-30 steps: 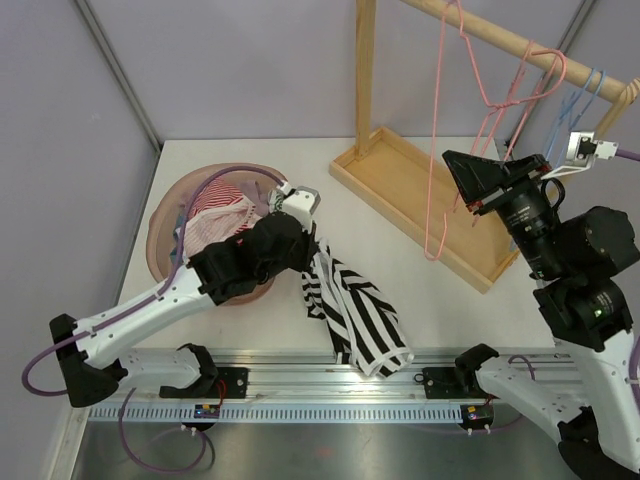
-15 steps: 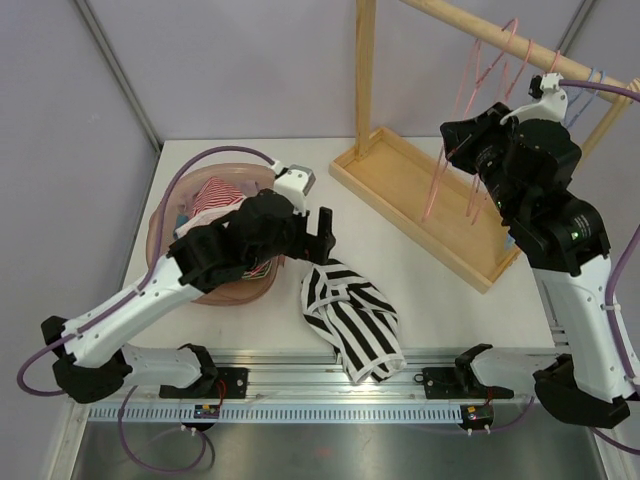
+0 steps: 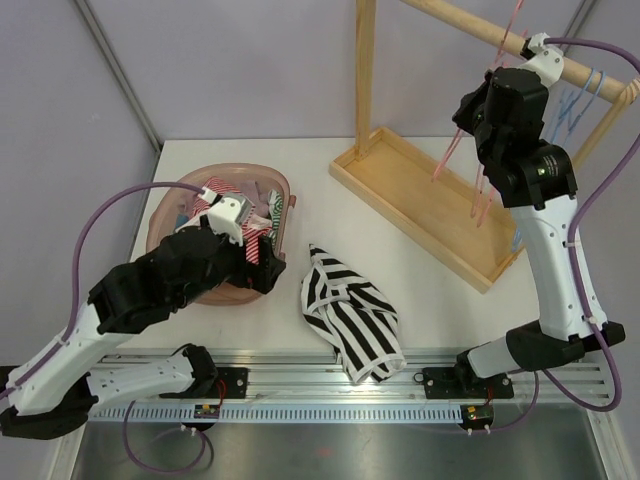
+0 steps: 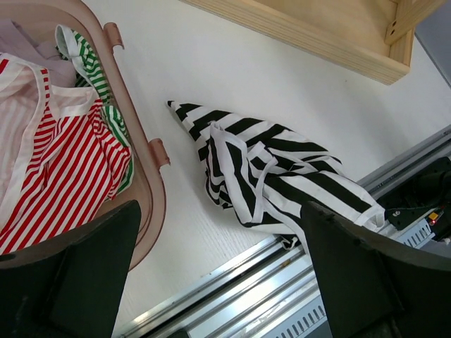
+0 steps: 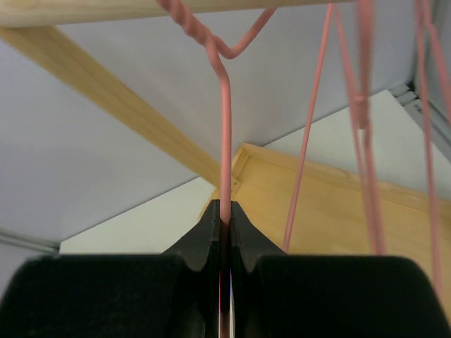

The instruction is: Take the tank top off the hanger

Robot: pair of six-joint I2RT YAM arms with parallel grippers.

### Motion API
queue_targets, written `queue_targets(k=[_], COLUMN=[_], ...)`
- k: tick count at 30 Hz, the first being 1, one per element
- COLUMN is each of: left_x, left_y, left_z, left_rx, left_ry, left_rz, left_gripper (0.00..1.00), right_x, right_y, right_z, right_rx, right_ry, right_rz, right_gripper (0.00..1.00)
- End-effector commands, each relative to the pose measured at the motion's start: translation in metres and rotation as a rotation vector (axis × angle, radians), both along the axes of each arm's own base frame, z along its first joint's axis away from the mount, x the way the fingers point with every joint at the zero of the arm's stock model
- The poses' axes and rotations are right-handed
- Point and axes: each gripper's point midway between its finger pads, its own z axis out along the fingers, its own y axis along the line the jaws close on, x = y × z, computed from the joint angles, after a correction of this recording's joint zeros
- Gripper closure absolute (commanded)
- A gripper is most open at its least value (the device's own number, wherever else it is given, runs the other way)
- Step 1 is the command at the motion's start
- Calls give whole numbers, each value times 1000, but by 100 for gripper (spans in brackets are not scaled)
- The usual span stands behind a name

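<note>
The black-and-white striped tank top [image 3: 350, 318] lies crumpled on the table near the front edge, off the hanger; the left wrist view shows it [image 4: 275, 176] just ahead of my left gripper. My left gripper [image 4: 225, 282] hovers open above the table between the basket and the tank top, with nothing between its fingers. My right gripper [image 5: 225, 211] is raised high by the wooden rail and is shut on one side of the bare pink wire hanger [image 5: 225, 141]. The hanger's hook is at the rail [image 5: 106, 10].
A pink basket [image 3: 160, 215] of striped clothes stands at the left, its rim [image 4: 153, 193] close to my left fingers. The wooden rack's tray base [image 3: 400, 190] and post [image 3: 366, 70] stand at the back right. More pink and blue hangers [image 3: 590, 90] hang there. A metal rail [image 3: 330, 385] runs along the front.
My left gripper opened and let go of the tank top, which dropped onto the table; the arm drew back towards the basket. My right arm moved the pink hanger across and slightly down at the rail.
</note>
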Motion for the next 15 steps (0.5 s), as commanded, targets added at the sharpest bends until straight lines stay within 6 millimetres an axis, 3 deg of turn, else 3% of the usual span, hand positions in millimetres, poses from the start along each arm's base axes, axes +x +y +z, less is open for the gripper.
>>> queue_targets(k=[1,2,4,5,8,11,15], left_x=[-4,-5,-3,-3,-1,-2,-1], left_y=[12,17,23,25,28,24,18], left_z=[3,2,1,1,-3,-6,-11], left_rx=[-1,-4,10,12,21,15,9], left_ry=[-31,-40,-53,-56,-62,-60,-56], left_rz=[4,13,33,40,53,39,25], left_gripper=[1,1,1,1,1,1,1], right_x=[-3,2,-2,-1,-11,-15,-24], right_y=[-22,-20,-21,-19,-20,-19,-19], right_z=[2,-13,-20,-34,-44,-53,-46], right_rx=[27,28,35,34,47,47,41], right_ry=[-26,-8,-8,17,19,22,6], right_rz=[-64,-68,-69,-62,-51,-39,-14], right_gripper=[100,100,100,100,100,100,96])
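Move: The rod that the right hand's pink hanger is headed for crosses about 12 cm above that hand and some 6 cm ahead; the other pink hangers hang roughly 7 cm to its right and 3 cm ahead, slightly above, and the blue hangers about 20 cm to the right, level with it and a little higher. From the left hand, the striped tank top lies some 19 cm right, 4 cm ahead and 30 cm below, the basket about 20 cm left and 24 cm ahead, nearly as far down. Still pinching one arm of the empty pink hanger, the right hand drops quickly by about 7 cm beneath the rod while easing some 2 cm to its right, bringing the hook down over the rod, then comes back up about a centimetre and draws back slightly with the fingers kept shut. The left hand, open and empty above the table, drifts 2 to 3 cm left and then sinks about 2 cm, touching nothing. ##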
